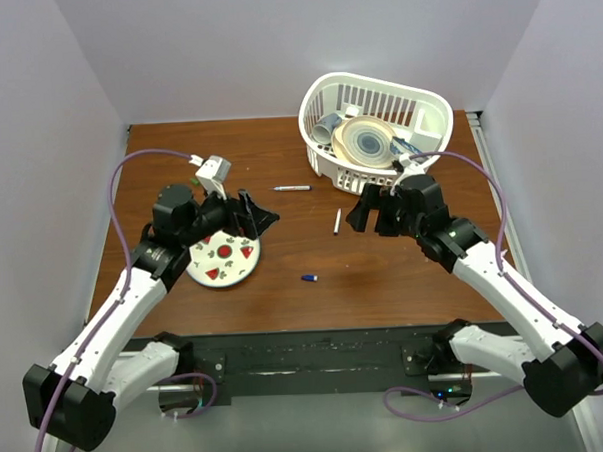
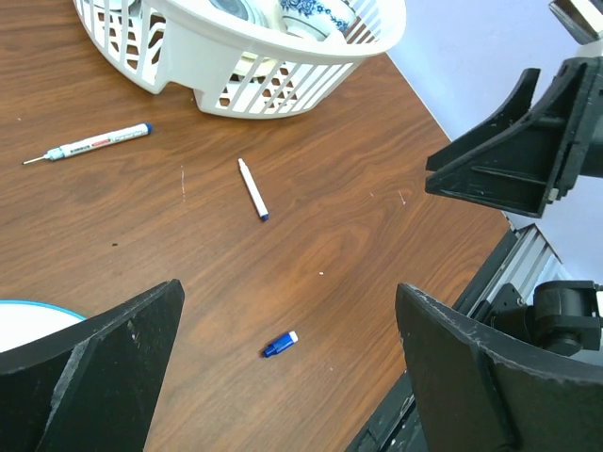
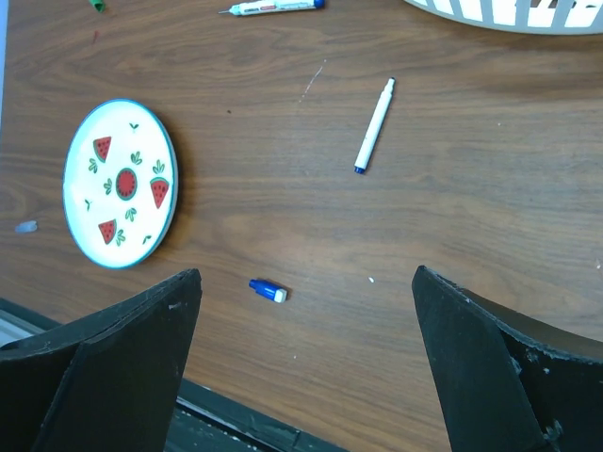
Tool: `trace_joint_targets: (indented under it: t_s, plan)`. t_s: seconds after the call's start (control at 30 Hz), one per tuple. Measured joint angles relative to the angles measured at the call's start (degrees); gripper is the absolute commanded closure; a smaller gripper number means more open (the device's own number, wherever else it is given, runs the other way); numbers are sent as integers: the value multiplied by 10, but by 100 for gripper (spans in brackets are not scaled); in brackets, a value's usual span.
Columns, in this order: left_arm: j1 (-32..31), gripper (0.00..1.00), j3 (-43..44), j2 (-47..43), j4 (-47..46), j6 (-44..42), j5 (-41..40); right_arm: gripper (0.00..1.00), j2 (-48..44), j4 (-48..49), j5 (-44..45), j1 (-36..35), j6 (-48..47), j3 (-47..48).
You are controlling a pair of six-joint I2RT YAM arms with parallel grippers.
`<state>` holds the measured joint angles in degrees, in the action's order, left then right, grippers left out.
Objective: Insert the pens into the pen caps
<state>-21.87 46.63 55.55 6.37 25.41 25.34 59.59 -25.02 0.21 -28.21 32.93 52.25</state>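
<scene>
Two pens lie on the brown table. A labelled white pen (image 1: 292, 188) (image 2: 94, 143) (image 3: 273, 8) lies at the back. A slimmer white pen with a blue tip (image 1: 337, 220) (image 2: 252, 188) (image 3: 374, 124) lies nearer the middle. A blue pen cap (image 1: 310, 278) (image 2: 280, 345) (image 3: 268, 290) lies alone toward the front. A small green piece (image 3: 97, 5), perhaps a cap, is cut off by the edge of the right wrist view. My left gripper (image 1: 253, 216) (image 2: 290, 301) hovers open over the plate's right side. My right gripper (image 1: 366, 215) (image 3: 306, 282) hovers open right of the slim pen. Neither holds anything.
A white slotted basket (image 1: 374, 131) (image 2: 283, 56) with dishes stands at the back right. A watermelon-patterned plate (image 1: 223, 259) (image 3: 120, 184) lies at the left under my left arm. The table's near edge runs in front of the blue cap.
</scene>
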Motion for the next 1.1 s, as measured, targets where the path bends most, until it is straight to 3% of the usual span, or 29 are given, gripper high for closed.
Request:
trace_joint_targets:
  t_s: [0.3, 0.57, 0.9, 1.1]
  plan:
    - [0, 0, 0, -23, 25, -5, -19, 28, 79, 5, 16, -1, 27, 5]
    - [0, 0, 0, -67, 27, -9, -64, 46, 248, -8, 114, -39, 59, 105]
    - [0, 0, -3, -73, 27, -10, -82, 54, 422, -2, 184, -62, 71, 186]
    - [0, 0, -5, -71, 28, -10, -82, 59, 459, 17, 203, -63, 67, 194]
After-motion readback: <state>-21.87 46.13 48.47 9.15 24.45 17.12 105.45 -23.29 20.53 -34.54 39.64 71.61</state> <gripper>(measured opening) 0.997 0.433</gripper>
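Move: About 13 cm ahead of the right hand, 5 cm to its left and some 20 cm below lies the white pen, flat on the table. The blue cap lies about 2 cm back and 13 cm left of that hand, the large marker 24 cm ahead and 15 cm left, and the basket's middle about 35 cm ahead and 8 cm right. From the left hand the white pen lies roughly 14 cm ahead, 17 cm right and 25 cm below. Sinking about 15 cm while reaching 10 cm forward and 4 cm left, the right hand comes down towards the white pen. Its fingers swing from forward-left to straight ahead, tip more steeply down, and narrow from wide open to under half, straddling the pen's line without touching it. The wide-open left hand draws 2 to 3 cm left and rises a little. ##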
